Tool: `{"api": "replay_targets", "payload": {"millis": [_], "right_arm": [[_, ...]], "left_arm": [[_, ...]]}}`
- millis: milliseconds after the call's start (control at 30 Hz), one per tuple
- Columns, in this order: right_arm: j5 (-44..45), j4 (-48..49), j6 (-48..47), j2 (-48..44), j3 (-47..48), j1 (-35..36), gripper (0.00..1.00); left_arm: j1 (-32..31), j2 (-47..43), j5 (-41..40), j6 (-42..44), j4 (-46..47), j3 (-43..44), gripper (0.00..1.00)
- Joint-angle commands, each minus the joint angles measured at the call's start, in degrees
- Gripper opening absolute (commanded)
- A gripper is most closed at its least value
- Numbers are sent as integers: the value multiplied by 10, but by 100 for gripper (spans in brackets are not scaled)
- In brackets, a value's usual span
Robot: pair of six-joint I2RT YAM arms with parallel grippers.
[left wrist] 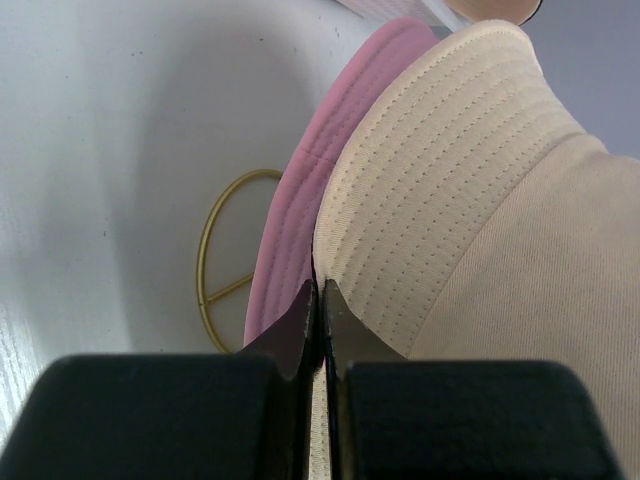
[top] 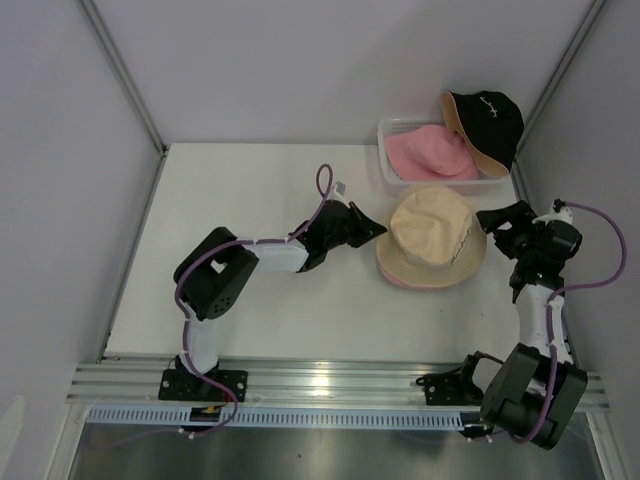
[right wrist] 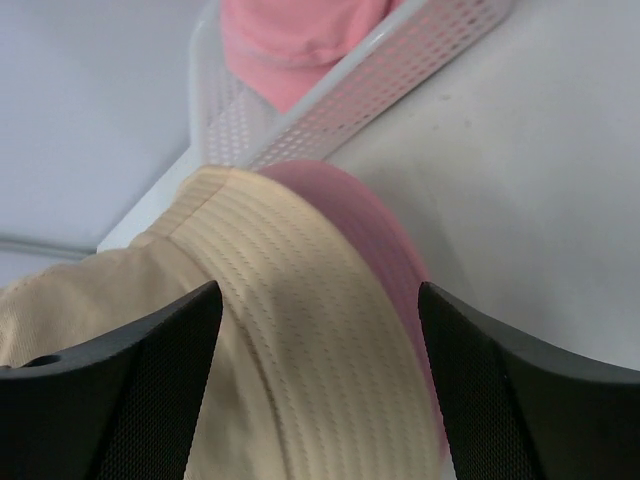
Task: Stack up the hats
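A beige hat (top: 431, 238) lies on top of a pink hat (top: 400, 280), whose brim shows only at the near edge. My left gripper (top: 372, 228) is at the beige brim's left edge. In the left wrist view it (left wrist: 320, 283) is shut, with beige fabric showing between the fingers. My right gripper (top: 495, 225) stands open at the hat's right side, its fingers apart over the beige brim (right wrist: 300, 320) without touching it. A second pink hat (top: 430, 155) lies in the bin. A black hat (top: 487, 125) leans on the bin's far right corner.
The clear perforated bin (top: 384, 150) stands at the table's back right, close behind the stacked hats. A gold wire stand (left wrist: 215, 260) shows under the pink brim (left wrist: 300, 220). Walls close in the table on the left, back and right.
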Motion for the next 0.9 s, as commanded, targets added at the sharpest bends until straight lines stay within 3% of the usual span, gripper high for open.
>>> {"api": "replay_targets", "payload": {"millis": [0, 333, 567, 867], "right_arm": [[-2, 39, -37, 28, 35, 51, 82], [7, 44, -36, 73, 15, 61, 77], [33, 54, -40, 93, -12, 65, 62], [42, 47, -52, 121, -17, 63, 52]], "left_arm": [[-4, -9, -25, 25, -60, 15, 1], [-4, -6, -40, 27, -80, 27, 1], [-4, 2, -43, 48, -96, 36, 1], [-5, 10, -58, 66, -138, 51, 1]]}}
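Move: The closed left fingertips are already at the left edge of the beige hat's brim; that hat, stacked on a pink hat, has its middle about 12 cm to this hand's right and 1 cm nearer the base. From the open right hand the beige hat's middle is roughly 11 cm left, 2 cm back and 7 cm below. The white basket stands some 18 cm ahead and 10 cm left of the right hand; the black cap about 23 cm straight ahead. With its closed tips the left hand stays on the beige brim's left edge, barely shifting. The right hand first slips a few centimetres left and forward, then sinks about 7 cm beside the stack's right side, tipping down some 10 degrees. Its fingers close partway, from wide to roughly half open, around the edge of the pink brim without shutting on it. ##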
